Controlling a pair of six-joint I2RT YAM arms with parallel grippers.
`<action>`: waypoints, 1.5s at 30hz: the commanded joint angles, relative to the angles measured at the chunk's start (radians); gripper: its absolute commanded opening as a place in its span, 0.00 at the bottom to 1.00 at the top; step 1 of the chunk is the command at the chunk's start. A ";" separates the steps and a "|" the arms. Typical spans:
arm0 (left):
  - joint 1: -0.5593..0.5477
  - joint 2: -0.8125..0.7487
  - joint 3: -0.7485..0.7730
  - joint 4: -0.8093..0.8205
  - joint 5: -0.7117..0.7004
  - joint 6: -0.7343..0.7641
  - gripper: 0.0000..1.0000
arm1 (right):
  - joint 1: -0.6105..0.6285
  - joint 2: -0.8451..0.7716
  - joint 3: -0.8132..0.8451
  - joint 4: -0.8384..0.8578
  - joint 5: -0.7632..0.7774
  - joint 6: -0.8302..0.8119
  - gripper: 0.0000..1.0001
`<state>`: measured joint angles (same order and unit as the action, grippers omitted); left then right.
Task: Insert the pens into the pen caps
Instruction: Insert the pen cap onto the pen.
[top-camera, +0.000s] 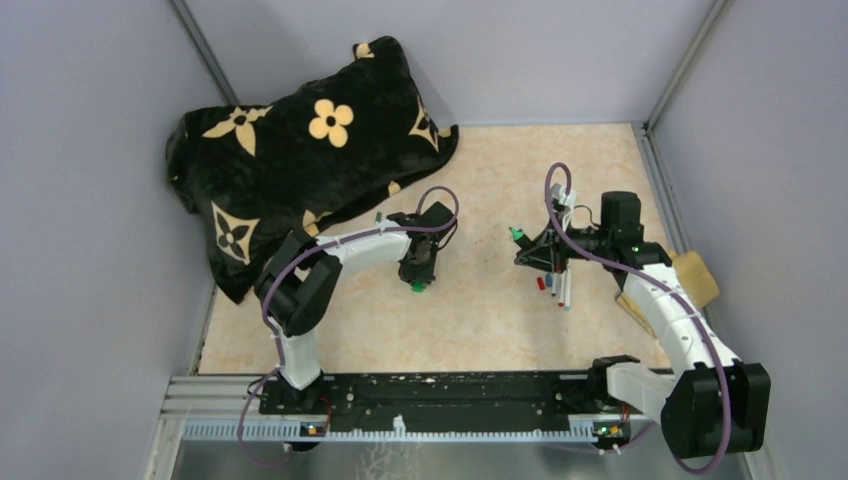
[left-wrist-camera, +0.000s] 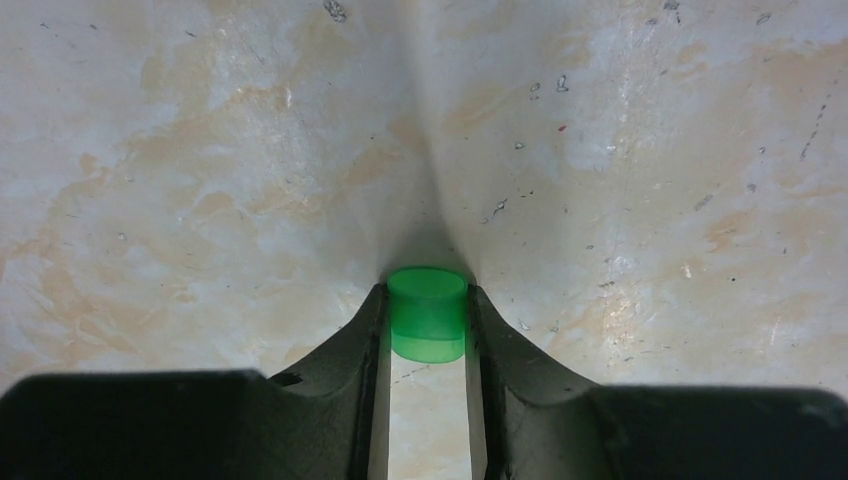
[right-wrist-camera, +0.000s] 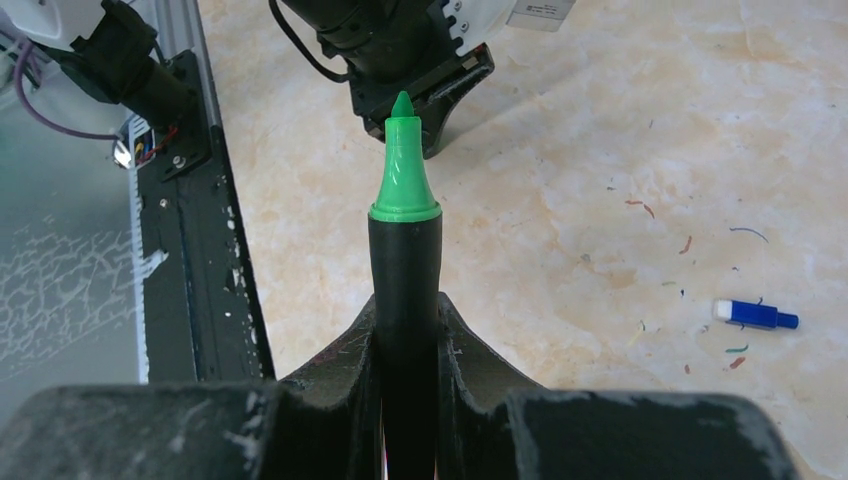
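My left gripper (left-wrist-camera: 427, 305) is shut on a bright green pen cap (left-wrist-camera: 428, 312), held right at the table surface; in the top view the green pen cap (top-camera: 417, 286) shows under the left gripper (top-camera: 417, 278). My right gripper (right-wrist-camera: 405, 312) is shut on a thick black pen (right-wrist-camera: 404, 290) with a green tip pointing toward the left gripper; in the top view the black pen (top-camera: 521, 239) sticks out left of the right gripper (top-camera: 538, 250). Several thin white pens (top-camera: 558, 286) lie under the right arm. A small blue pen cap (right-wrist-camera: 754, 314) lies on the table.
A black blanket with tan flowers (top-camera: 300, 150) covers the back left. A tan cardboard box (top-camera: 696, 277) sits at the right wall. A black rail (top-camera: 440, 392) runs along the near edge. Walls close in on three sides.
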<state>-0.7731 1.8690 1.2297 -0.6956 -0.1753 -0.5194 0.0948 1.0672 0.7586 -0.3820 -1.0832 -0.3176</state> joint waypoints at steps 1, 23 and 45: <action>0.000 -0.075 -0.068 0.109 0.084 -0.006 0.00 | -0.011 -0.044 -0.007 0.016 -0.076 -0.052 0.00; -0.002 -0.617 -0.427 1.297 0.330 -0.245 0.00 | 0.118 -0.046 0.269 -0.298 0.113 -0.191 0.00; -0.204 -0.439 -0.066 0.742 -0.258 -0.559 0.00 | 0.204 0.009 0.165 0.010 0.215 0.161 0.00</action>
<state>-0.9672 1.4216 1.1229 0.0731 -0.4019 -1.0447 0.2909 1.0695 0.9291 -0.4419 -0.8570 -0.2131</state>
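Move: Some 20 cm to the right of the left hand, about level fore-and-aft and 19 cm above, the other gripper holds the black-and-green pen, tip up. Seen from the right hand, the green cap, already in the left fingers at the table, lies about 20 cm left, 3 cm ahead and 18 cm below. The blue cap on the table is about 13 cm ahead of the right hand and 1 cm right; the red cap, 3 cm ahead and 6 cm right; both roughly 19 cm below. Lifting the green cap off the table in a firm-shut grip, the left hand sweeps up about 30 cm and right some 13 cm, swings its fingers from straight down towards the pen, then eases forward and sinks about 4 cm near its tip. The right hand keeps the pen, first drawing back and rising, then coming forward and left to meet the cap. ##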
